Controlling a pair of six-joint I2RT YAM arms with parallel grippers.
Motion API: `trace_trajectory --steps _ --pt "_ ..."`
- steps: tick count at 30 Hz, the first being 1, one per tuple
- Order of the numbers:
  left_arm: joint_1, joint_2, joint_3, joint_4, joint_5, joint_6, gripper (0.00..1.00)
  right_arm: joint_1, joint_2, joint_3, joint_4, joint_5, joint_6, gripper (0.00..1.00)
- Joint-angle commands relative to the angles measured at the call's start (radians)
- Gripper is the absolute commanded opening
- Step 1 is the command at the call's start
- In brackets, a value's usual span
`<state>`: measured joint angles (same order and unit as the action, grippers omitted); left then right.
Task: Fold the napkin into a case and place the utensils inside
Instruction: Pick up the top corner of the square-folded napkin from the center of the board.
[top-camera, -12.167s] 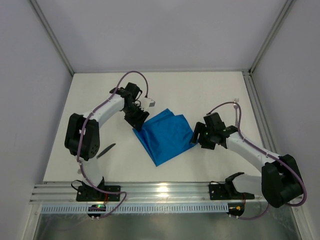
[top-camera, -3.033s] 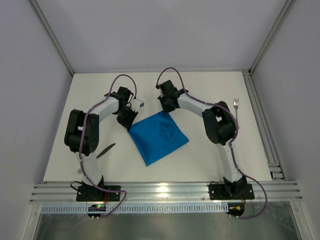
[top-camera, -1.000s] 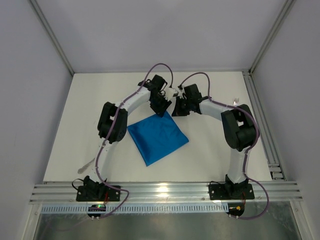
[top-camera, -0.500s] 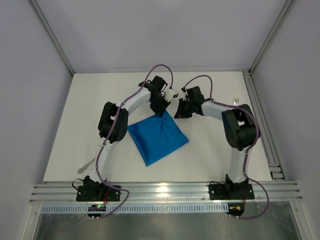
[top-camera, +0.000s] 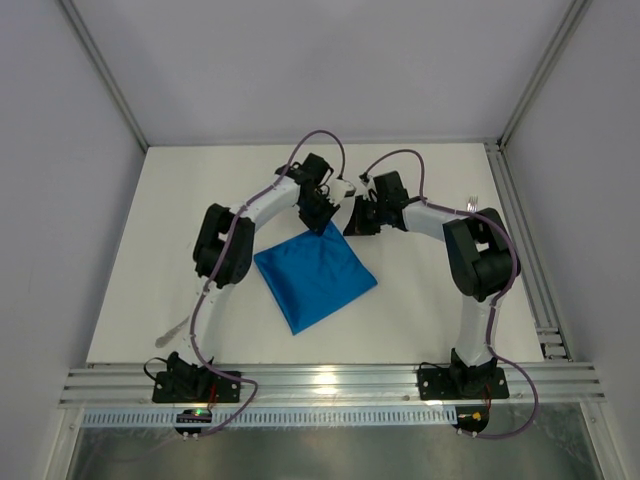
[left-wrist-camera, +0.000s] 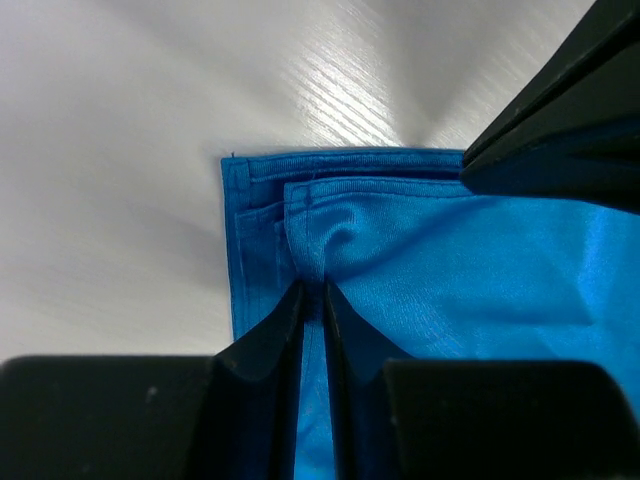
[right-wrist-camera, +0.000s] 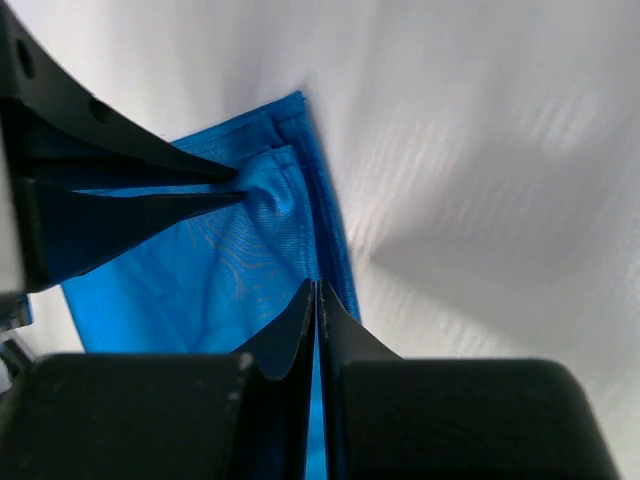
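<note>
The blue napkin (top-camera: 315, 275) lies folded into a tilted square mid-table, and both grippers meet at its far corner. My left gripper (left-wrist-camera: 312, 292) is shut on a small pucker of the napkin's (left-wrist-camera: 480, 270) top layer just inside that corner. My right gripper (right-wrist-camera: 316, 290) is shut, its tips over the napkin's (right-wrist-camera: 200, 280) hemmed edge; I cannot tell whether cloth is caught between them. From above, the left gripper (top-camera: 322, 222) and right gripper (top-camera: 350, 222) stand almost touching. The silver fork (top-camera: 473, 206) lies far right. A slim grey piece (top-camera: 180, 325) peeks out beside the left arm.
The white table (top-camera: 420, 290) has a metal rail along its right edge (top-camera: 520, 240) and another across the front (top-camera: 320, 385). Grey walls close in the sides and back. Both arms arch over the table's middle toward the napkin's far corner.
The left jaws have closed onto the napkin's top layer near the corner. The right gripper has moved over and closed beside it. The napkin has barely moved.
</note>
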<state>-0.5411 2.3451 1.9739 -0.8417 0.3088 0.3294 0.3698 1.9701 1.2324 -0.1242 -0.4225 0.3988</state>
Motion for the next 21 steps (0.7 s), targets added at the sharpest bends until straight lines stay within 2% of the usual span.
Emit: trace_trajectory --steps 1,6,7,9,14,21 --pt "0.0 -0.084 -0.021 0.015 0.012 0.016 0.14 -0.015 0.016 0.048 0.084 -0.111 0.024 0.06" --pt "0.0 -0.104 -0.041 0.038 0.01 0.016 0.09 -0.028 0.07 0.099 0.103 -0.136 0.011 0.22" --pt "-0.002 -0.105 -0.043 0.036 0.016 0.019 0.09 -0.028 0.081 0.116 0.106 -0.16 0.011 0.28" --pt "0.0 -0.107 -0.046 0.038 0.019 0.017 0.09 -0.028 0.118 0.137 0.113 -0.174 0.018 0.32" --pt "0.0 -0.106 -0.047 0.038 0.023 0.017 0.09 -0.028 0.18 0.153 0.169 -0.209 0.055 0.33" --pt "0.0 -0.104 -0.05 0.033 0.023 0.022 0.09 -0.028 0.165 0.108 0.242 -0.242 0.071 0.3"
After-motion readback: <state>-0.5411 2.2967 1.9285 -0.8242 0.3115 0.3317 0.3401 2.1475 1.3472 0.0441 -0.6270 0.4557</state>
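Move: The top corner of the folded napkin lies about 3 cm ahead and 3 cm left of the right gripper, some 1 cm lower. From the left gripper, which already pinches the top cloth just behind it, that corner is roughly 2 cm ahead and 3 cm right, 1 cm down. From the right gripper, the napkin's right corner is about 10 cm back and 6 cm right, the napkin's middle 10 cm back and 6 cm left. Bring the right gripper about 4.5 cm diagonally forward and left to the napkin's top corner, opening its shut fingers to about a third; rise slightly, then dip, tilting some 10 degrees so they point flatter to the left. With the left gripper keep the pinch on the top cloth and raise it about 1 cm, then hold. ##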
